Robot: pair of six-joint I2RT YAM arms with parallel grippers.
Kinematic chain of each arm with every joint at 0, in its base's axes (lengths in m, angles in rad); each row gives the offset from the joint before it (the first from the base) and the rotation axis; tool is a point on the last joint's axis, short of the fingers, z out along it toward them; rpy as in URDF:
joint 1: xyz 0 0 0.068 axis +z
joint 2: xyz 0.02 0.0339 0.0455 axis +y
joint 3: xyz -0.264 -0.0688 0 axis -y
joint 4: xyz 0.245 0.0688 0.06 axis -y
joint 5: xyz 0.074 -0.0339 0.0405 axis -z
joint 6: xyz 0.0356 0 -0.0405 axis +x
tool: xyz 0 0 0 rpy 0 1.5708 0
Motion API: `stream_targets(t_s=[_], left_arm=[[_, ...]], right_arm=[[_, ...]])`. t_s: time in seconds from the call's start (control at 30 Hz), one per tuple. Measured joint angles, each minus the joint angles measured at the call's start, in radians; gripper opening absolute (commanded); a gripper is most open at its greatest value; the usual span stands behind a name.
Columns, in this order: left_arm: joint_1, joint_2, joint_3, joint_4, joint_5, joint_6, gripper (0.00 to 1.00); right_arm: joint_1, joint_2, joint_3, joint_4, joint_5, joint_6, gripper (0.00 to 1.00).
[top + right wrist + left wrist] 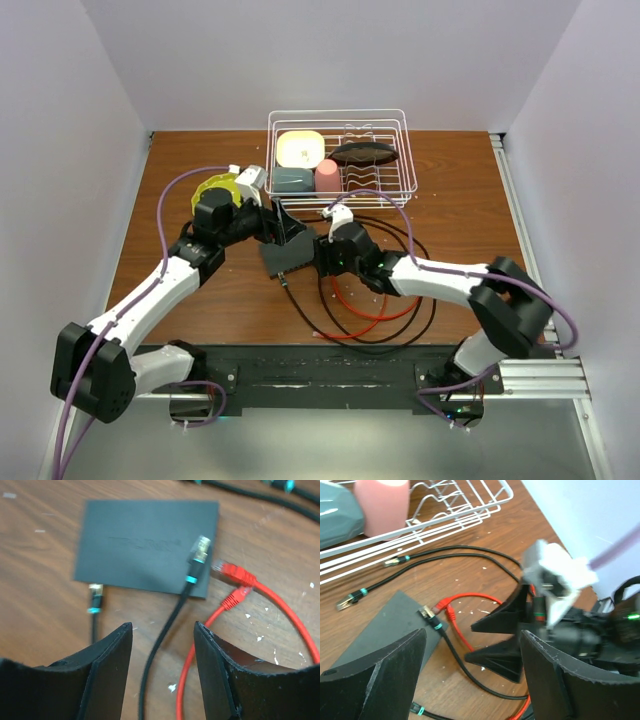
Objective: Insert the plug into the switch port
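The switch (pixel 145 545) is a flat matte-black box lying on the wooden table, also seen in the top view (pixel 283 260); its sockets do not show. A black cable's metal plug (pixel 200 546) with a teal boot rests on top of the switch's right corner (pixel 426 613). My right gripper (pixel 162 630) is open, and that cable runs loose between its fingers. A second black plug (pixel 95 596) lies at the switch's near edge. My left gripper (pixel 474 640) is open above the switch's far side and holds nothing.
Two red plugs (pixel 232 575) on a red cable (pixel 370 305) lie just right of the switch. More black cables loop across the table (pixel 455 555). A white wire rack (pixel 400 120) with a pink cup (pixel 382 502) and dishes stands behind.
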Motion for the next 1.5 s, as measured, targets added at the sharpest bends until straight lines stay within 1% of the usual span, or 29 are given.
stream_targets(t_s=[0.1, 0.13, 0.17, 0.2, 0.27, 0.3, 0.37, 0.4, 0.43, 0.47, 0.5, 0.53, 0.57, 0.73, 0.87, 1.1, 1.2, 1.3, 1.5], left_arm=[[0.0, -0.006, 0.0, -0.026, -0.027, 0.01, 0.82], [0.0, -0.01, 0.0, -0.035, -0.036, 0.011, 0.82], [0.0, -0.013, 0.0, -0.042, -0.043, 0.014, 0.82], [0.0, -0.018, 0.0, -0.048, -0.05, 0.019, 0.82], [0.0, -0.025, 0.002, -0.06, -0.064, 0.031, 0.82], [0.0, -0.028, 0.006, -0.076, -0.07, 0.036, 0.82], [0.0, -0.032, 0.011, -0.093, -0.087, 0.045, 0.83], [0.0, -0.034, 0.011, -0.096, -0.093, 0.049, 0.83], [0.002, -0.036, 0.011, -0.101, -0.098, 0.053, 0.83], [0.002, -0.037, 0.011, -0.104, -0.101, 0.057, 0.83], [0.002, -0.038, 0.011, -0.107, -0.105, 0.06, 0.83], [0.002, -0.038, 0.011, -0.109, -0.109, 0.061, 0.83], [0.002, -0.038, 0.011, -0.111, -0.111, 0.061, 0.83], [0.003, -0.038, 0.011, -0.12, -0.119, 0.068, 0.83], [0.003, -0.038, 0.011, -0.131, -0.129, 0.081, 0.83], [0.004, -0.038, 0.011, -0.13, -0.136, 0.086, 0.83], [0.004, -0.038, 0.011, -0.129, -0.135, 0.087, 0.83], [0.005, -0.049, 0.009, -0.121, -0.128, 0.087, 0.82], [0.005, -0.127, -0.001, -0.042, -0.052, 0.087, 0.82]], right_arm=[[0.0, 0.098, 0.047, -0.012, 0.03, 0.024, 0.52], [0.0, 0.129, 0.065, -0.013, 0.034, 0.031, 0.5], [0.0, 0.151, 0.079, -0.015, 0.037, 0.036, 0.45], [0.0, 0.179, 0.095, -0.015, 0.038, 0.043, 0.44], [0.0, 0.207, 0.112, -0.015, 0.04, 0.055, 0.44], [0.0, 0.218, 0.118, -0.016, 0.041, 0.06, 0.41], [0.0, 0.236, 0.129, -0.018, 0.049, 0.07, 0.37], [0.0, 0.242, 0.132, -0.02, 0.053, 0.074, 0.32], [0.0, 0.249, 0.135, -0.021, 0.057, 0.081, 0.29], [0.0, 0.251, 0.135, -0.021, 0.057, 0.082, 0.24], [0.0, 0.256, 0.137, -0.022, 0.057, 0.087, 0.16], [0.0, 0.261, 0.138, -0.022, 0.057, 0.089, 0.03], [0.0, 0.266, 0.139, -0.023, 0.056, 0.09, 0.0], [0.0, 0.267, 0.135, -0.013, 0.055, 0.099, 0.0], [0.0, 0.223, 0.075, 0.012, 0.054, 0.098, 0.0], [0.0, 0.003, -0.048, 0.042, 0.02, 0.075, 0.0], [0.0, -0.096, -0.093, 0.076, -0.032, 0.046, 0.0], [0.0, -0.162, -0.118, 0.091, -0.085, 0.015, 0.0], [0.0, -0.298, -0.175, 0.129, -0.21, -0.04, 0.0]])
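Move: The black cable's plug that my right hand is going for lies across the right edge of the switch, about 4 cm ahead, 3 cm left and 7 cm below. The switch's middle is some 3 cm ahead and 8 cm left, the red plugs about 5 cm ahead and 1 cm right, all on the table. The other black plug, by the switch's near edge, is 4 cm back and 10 cm left. From my left hand the plug is roughly 2 cm ahead, 5 cm right and 18 cm down. I lower my half-open right hand about 6 cm, easing forward and left onto the cable just behind the plug, and shut my fingers on it. Keeping hold, I draw back some 7 cm, then lift about 12 cm while the fingers tip up and swing counter-clockwise. My empty, open left hand shifts a little left and down, then rises. ##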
